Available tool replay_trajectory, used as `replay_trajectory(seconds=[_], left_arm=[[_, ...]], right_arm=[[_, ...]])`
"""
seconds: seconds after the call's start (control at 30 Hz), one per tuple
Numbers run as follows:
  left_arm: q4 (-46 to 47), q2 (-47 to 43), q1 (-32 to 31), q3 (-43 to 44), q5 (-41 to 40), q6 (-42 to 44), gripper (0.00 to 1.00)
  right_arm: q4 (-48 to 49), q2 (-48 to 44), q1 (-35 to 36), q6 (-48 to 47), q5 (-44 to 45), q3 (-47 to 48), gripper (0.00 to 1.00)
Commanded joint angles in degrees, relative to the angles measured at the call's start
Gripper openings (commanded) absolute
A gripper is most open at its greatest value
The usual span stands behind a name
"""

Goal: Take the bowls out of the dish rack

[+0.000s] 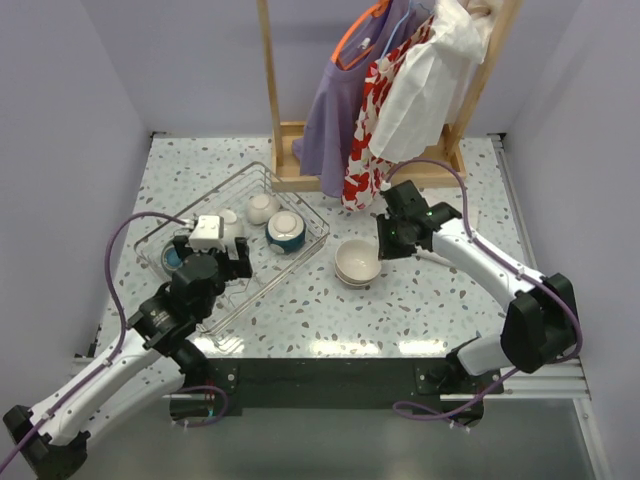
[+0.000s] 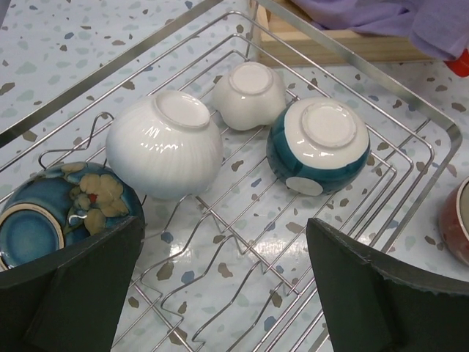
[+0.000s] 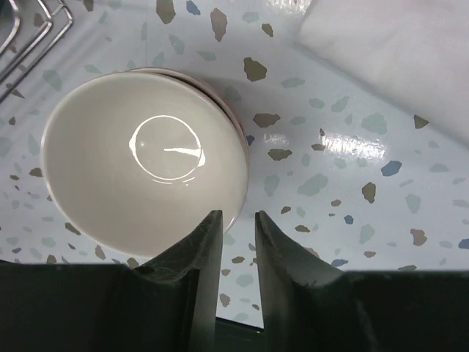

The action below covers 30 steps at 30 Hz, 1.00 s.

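Observation:
The silver wire dish rack (image 1: 246, 176) lies left of centre. In it, upside down, are a ribbed white bowl (image 2: 165, 143), a smaller white bowl (image 2: 249, 94) and a teal-banded bowl (image 2: 319, 145); a dark blue patterned bowl (image 2: 51, 216) leans at the left. My left gripper (image 2: 227, 293) hovers open over the rack's zigzag wires, holding nothing. On the table right of the rack a beige bowl (image 3: 143, 172) sits upright, nested in a red bowl (image 3: 236, 121). My right gripper (image 3: 238, 227) is at the beige bowl's rim, its jaws a narrow gap apart with only table between them.
A wooden clothes stand (image 1: 290, 150) with hanging purple, red-patterned and white garments (image 1: 400, 80) stands behind the rack. White cloth (image 3: 410, 51) lies just beyond the stacked bowls. The rack's corner (image 3: 22, 22) is close to the stack. Walls enclose the table on three sides.

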Motion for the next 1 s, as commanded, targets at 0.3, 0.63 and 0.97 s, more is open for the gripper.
replay_trajectory(seconds=[0.3,0.63,0.97], left_arm=[[-2.9,17.7,0.2,13.4,3.0,-4.1,1.0],[-6.5,34.4,1.7,24.6,13.1,-11.2,1.0],[4.6,40.1,12.5,21.1,29.7,-23.5,1.0]], right_arm=[[-1.1,-7.9,-0.1,-3.1,1.3,4.9,0.62],[0.2,-9.5,-0.1,-3.3,-0.8,2.9,0.9],[1.4,-12.8,-0.1,-3.0,-2.0,-0.3,0.92]])
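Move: The teal-and-white bowl upside down in the rack lies about 11 cm ahead of the left gripper, 13 cm to its right and 14 cm below. The small white bowl is some 6 cm farther out and 6 cm to the left of it; the large white bowl sits 14 cm left of it, level. The right gripper is at the stacked bowls' rim, their middle 6 cm to its left and 5 cm below; the teal bowl is 8 cm ahead, 23 cm left and 6 cm below. Bring the wide-open left gripper about 9 cm right and 7 cm forward over the rack towards the teal-and-white bowl, tipping the fingers down some 25 degrees and sinking 4 cm, mostly late in the reach. Meanwhile lift the right gripper 6 cm straight up off the stacked bowls' rim, opening it wide, then hold it there. ##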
